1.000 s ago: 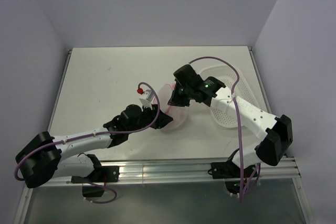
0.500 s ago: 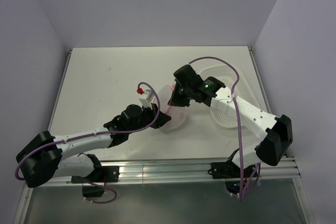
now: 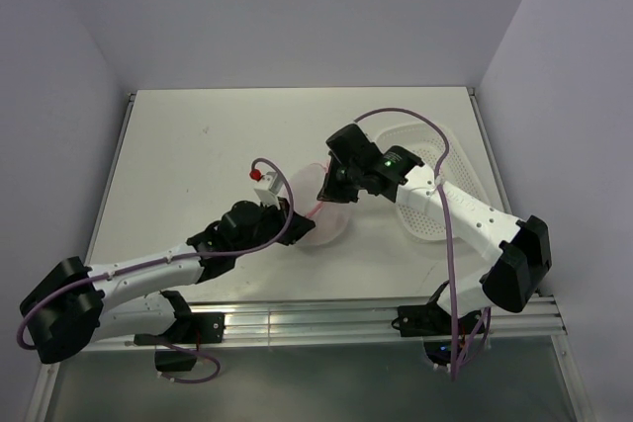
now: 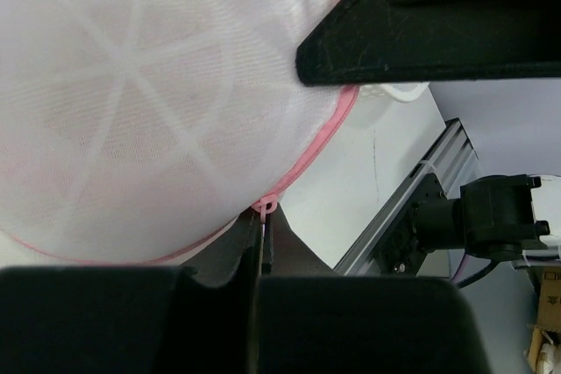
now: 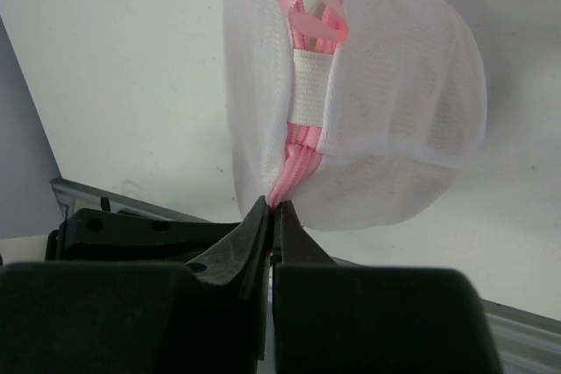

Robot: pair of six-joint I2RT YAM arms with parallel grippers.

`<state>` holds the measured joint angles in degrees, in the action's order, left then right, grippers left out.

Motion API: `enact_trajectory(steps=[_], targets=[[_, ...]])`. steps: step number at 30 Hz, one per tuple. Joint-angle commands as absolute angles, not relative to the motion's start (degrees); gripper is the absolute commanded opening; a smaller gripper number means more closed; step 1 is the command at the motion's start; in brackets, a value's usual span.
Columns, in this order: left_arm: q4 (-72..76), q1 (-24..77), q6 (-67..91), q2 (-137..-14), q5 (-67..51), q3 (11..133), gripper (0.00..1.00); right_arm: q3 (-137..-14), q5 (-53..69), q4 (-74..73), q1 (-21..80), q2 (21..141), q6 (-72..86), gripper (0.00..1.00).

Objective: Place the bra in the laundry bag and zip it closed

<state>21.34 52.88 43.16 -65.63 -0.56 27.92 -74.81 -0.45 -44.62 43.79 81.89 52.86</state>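
Observation:
The laundry bag [image 3: 321, 214], a round white mesh pouch with a pink zipper rim, sits mid-table between both grippers. In the left wrist view the bag's dome [image 4: 140, 102] fills the frame and my left gripper [image 4: 265, 221] is shut on the small pink zipper pull [image 4: 266, 208]. In the right wrist view my right gripper [image 5: 274, 209] is shut on the pink zipper rim [image 5: 294, 164] at the bag's edge [image 5: 394, 129]. From above, the left gripper [image 3: 293, 221] is at the bag's near-left side and the right gripper [image 3: 326, 195] at its far side. The bra is hidden; a faint peach tint shows through the mesh.
A white perforated plastic basket [image 3: 427, 177] lies at the right of the table, under the right arm. The aluminium rail [image 3: 326, 321] runs along the near edge. Grey walls close in on three sides.
The left gripper has drawn slightly back toward the near left with the zipper pull. The right arm and bag have barely moved.

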Motion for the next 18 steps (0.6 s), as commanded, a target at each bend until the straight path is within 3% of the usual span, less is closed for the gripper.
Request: enact_trajectory(steps=[1,13,18], targets=[[18.64,52.47,43.42,-62.41,2.63,26.28,0.00,-76.20,-1.58,-44.83,42.28,80.51,49.84,0.00],[9.50,50.28,45.44,-52.05,6.33,20.83,0.00,-81.73,3.07,-43.68,36.74,86.48,41.32,0.00],[1.53,49.48,45.79,-45.36,8.17,21.35,0.00,-89.54,7.11,-42.80,34.72,93.06,37.97,0.00]])
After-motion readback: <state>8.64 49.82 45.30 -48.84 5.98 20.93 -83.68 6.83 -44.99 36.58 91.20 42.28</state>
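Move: Held by its zip pull in the left fingers and by the zip tape in the right, the laundry bag has its middle about 6 cm ahead of the left hand, 2 cm right and 5 cm below. From the right hand, it is roughly 2 cm ahead, level sideways and 9 cm below; the pink loop lies some 10 cm ahead and 1 cm right. The white basket stands about 16 cm ahead and 30 cm right of the left hand. Drawing the zip pull away from the right hand, the shut left fingers travel about 6 cm left along the near side of the laundry bag, gathering speed and turning some 10 degrees counter-clockwise. The right hand keeps its pinch on the zip tape and carries it about 5 cm forward, swinging slightly right and then back left. ##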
